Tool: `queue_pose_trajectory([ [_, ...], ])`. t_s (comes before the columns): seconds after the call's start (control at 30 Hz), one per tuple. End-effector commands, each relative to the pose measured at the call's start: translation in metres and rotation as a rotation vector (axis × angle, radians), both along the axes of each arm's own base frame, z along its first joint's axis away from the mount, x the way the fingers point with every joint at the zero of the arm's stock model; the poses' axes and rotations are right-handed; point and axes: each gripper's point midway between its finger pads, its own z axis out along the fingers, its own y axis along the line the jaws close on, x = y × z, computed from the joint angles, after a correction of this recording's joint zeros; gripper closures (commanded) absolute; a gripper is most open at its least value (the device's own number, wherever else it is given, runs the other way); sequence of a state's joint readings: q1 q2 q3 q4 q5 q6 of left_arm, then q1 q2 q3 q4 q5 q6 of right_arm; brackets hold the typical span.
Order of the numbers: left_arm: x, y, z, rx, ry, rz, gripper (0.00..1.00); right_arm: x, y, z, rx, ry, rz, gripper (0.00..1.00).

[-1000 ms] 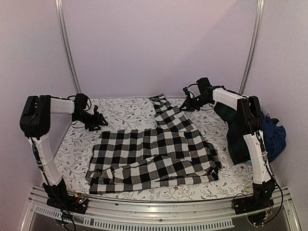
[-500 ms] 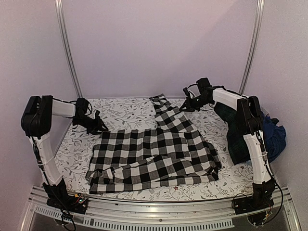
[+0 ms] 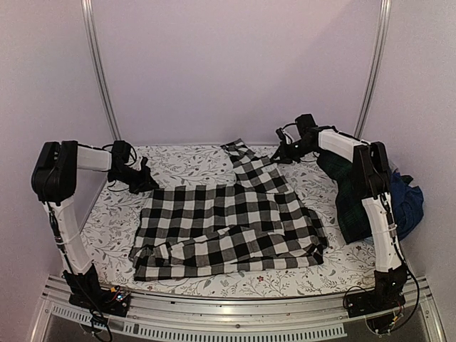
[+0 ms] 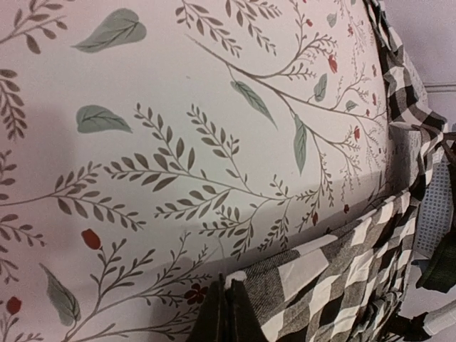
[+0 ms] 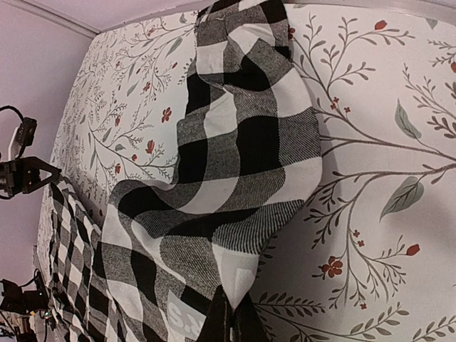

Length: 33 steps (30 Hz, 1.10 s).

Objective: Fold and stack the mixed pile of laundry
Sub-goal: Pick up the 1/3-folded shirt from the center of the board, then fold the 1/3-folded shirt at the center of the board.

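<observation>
The black-and-white checked shirt [image 3: 228, 228] lies spread across the middle of the floral table covering [image 3: 185, 164]. My left gripper [image 3: 146, 185] is at the shirt's far left corner. In the left wrist view its tips [image 4: 229, 288] are shut on a white corner of the checked cloth [image 4: 342, 278]. My right gripper [image 3: 281, 158] is at the far right, beside the sleeve that runs to the back. In the right wrist view its tips [image 5: 235, 305] are shut on a white corner of the shirt [image 5: 235, 142].
A dark green-navy plaid garment [image 3: 349, 196] and a blue piece [image 3: 407, 203] lie heaped at the table's right edge behind the right arm. Metal posts [image 3: 100, 71] stand at the back corners. The front rail [image 3: 228, 313] runs along the near edge.
My left gripper came down onto the shirt's far left corner and closed on it. The shirt's far edge is now pulled straighter and flatter. The right gripper shifted slightly right.
</observation>
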State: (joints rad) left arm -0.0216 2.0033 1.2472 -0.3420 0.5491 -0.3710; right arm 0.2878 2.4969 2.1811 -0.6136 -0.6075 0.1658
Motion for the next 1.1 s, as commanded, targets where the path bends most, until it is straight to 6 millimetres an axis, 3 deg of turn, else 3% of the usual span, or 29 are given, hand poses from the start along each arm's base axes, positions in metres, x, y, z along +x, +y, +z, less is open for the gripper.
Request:
queue_pose_trajectory([
  [0.0, 0.021, 0.000, 0.029, -0.003, -0.114, -0.004, 1.00, 0.005, 0.000, 0.043, 0.063, -0.053, 0.006, 1.00],
  [0.23, 0.002, 0.000, 0.035, 0.015, -0.139, -0.028, 1.00, -0.023, 0.000, 0.048, 0.053, -0.031, 0.034, 1.00],
  [0.37, -0.010, 0.000, 0.042, 0.018, -0.162, -0.032, 1.00, -0.046, -0.006, 0.049, 0.038, -0.018, 0.043, 1.00],
  [0.63, -0.043, -0.010, 0.044, 0.020, -0.149, -0.059, 1.00, -0.096, 0.001, 0.058, 0.015, -0.014, 0.097, 1.00],
  [1.07, -0.096, -0.001, 0.029, 0.088, -0.033, 0.003, 1.00, -0.189, -0.012, 0.038, -0.028, 0.078, 0.121, 1.00],
])
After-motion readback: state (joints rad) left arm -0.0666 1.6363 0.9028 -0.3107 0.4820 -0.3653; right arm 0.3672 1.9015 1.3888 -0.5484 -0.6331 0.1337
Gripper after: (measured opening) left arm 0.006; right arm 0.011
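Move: Both shut grippers already pinch the shirt's far edge, the left just above the cloth, the right some 6 cm up. The folded shirt's middle is about 20 cm back and 26 to the right of the left hand; from the right hand it is roughly 31 cm back and 15 left. The far sleeve's end lies about 10 cm ahead and 14 left of the right hand, the dark green garment some 12 back and 28 right. Back towards the robot over the shirt's body, both hands draw the pinched far edge: the right travels about 17 cm, rising some 4 cm on the way and easing down slightly, turning a little counter-clockwise. The left lifts 3 to 4 cm as it starts back, and goes only about 8 cm. Both keep their grip. ##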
